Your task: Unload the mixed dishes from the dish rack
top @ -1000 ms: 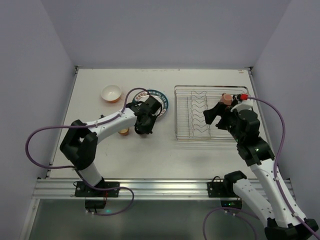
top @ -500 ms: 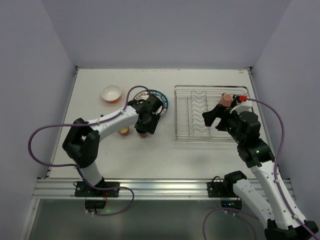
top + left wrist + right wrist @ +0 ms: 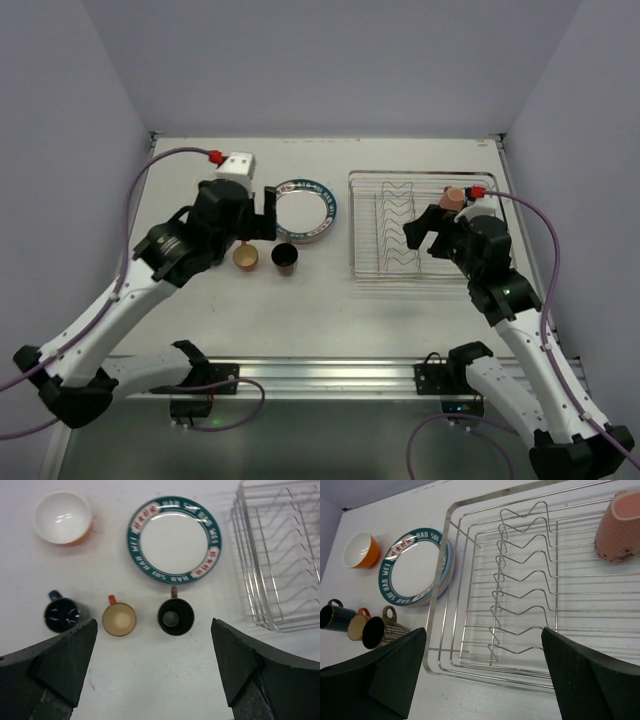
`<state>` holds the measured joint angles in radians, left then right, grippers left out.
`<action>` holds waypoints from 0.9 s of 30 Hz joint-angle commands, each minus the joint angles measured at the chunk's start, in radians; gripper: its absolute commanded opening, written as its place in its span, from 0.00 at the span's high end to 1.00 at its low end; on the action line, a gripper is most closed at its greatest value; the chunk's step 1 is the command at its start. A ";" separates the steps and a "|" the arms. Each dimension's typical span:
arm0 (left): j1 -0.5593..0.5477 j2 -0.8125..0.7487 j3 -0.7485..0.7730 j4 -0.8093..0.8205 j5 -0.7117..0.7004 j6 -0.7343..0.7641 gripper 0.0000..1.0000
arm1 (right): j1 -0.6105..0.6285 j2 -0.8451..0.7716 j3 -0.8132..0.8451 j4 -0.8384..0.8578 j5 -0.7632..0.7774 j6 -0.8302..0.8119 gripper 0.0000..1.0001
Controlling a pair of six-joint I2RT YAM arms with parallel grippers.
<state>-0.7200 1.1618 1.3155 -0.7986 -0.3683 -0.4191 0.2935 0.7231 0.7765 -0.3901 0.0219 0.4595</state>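
Note:
The dish rack stands on the right of the table, with one pink mug upside down in its far right corner. To its left lies a stack of plates, a green-rimmed white one on top. In front of the stack stand a dark striped mug, an orange mug and a dark blue mug. The orange bowl sits far left. My left gripper hangs open high above the mugs. My right gripper is open over the rack.
White walls close in the table on the left, back and right. The metal rail with both arm bases runs along the near edge. Purple cables loop from both arms.
My left gripper opened and let go of the dark striped mug, then rose and drew back to the left. The mug now stands beside the orange one. The right arm barely moved.

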 commanded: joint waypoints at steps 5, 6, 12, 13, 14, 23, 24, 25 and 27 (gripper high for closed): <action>0.232 -0.128 -0.182 -0.078 -0.382 -0.077 0.00 | -0.086 0.151 0.038 0.056 0.191 0.042 0.01; 0.267 -0.160 -0.220 -0.029 -0.313 -0.063 0.00 | -0.123 0.183 0.049 0.059 0.124 0.050 0.01; 0.456 -0.303 -0.384 0.145 -0.169 -0.014 0.00 | -0.257 0.490 0.210 0.063 0.212 0.073 0.01; 0.456 -0.312 -0.386 0.150 -0.152 -0.007 0.00 | -0.257 0.530 0.237 0.057 0.274 0.071 0.01; 0.456 -0.317 -0.395 0.154 -0.143 -0.003 0.00 | -0.258 0.571 0.294 0.053 0.286 0.044 0.01; 0.455 -0.375 -0.440 0.214 0.055 0.042 0.00 | -0.286 0.906 0.596 -0.053 0.329 -0.114 0.01; 0.455 -0.373 -0.446 0.216 0.071 0.042 0.00 | -0.287 0.929 0.621 -0.073 0.328 -0.113 0.02; 0.452 -0.375 -0.447 0.219 0.083 0.046 0.00 | -0.289 0.947 0.659 -0.087 0.320 -0.119 0.03; 0.453 -0.382 -0.450 0.226 0.107 0.052 0.00 | -0.287 0.995 0.684 -0.116 0.290 -0.119 0.05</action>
<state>-0.2703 0.7898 0.8742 -0.6319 -0.3397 -0.3996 0.0113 1.6752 1.3842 -0.4477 0.3130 0.3794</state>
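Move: The pink mug in the rack lies about 20 cm ahead of the right hand, 16 cm to its right and 16 cm below. The black mug stands some 9 cm to the right of the pink one, 1 cm farther out. The wire plate holder is about 11 cm ahead of the right hand, 4 cm left, 18 cm below. From the left hand the pink mug is roughly 60 cm to the right, 20 cm ahead and 19 cm below. Open right hand reaches about 18 cm forward, also right and down, towards the pink mug; left sweeps leftward. ##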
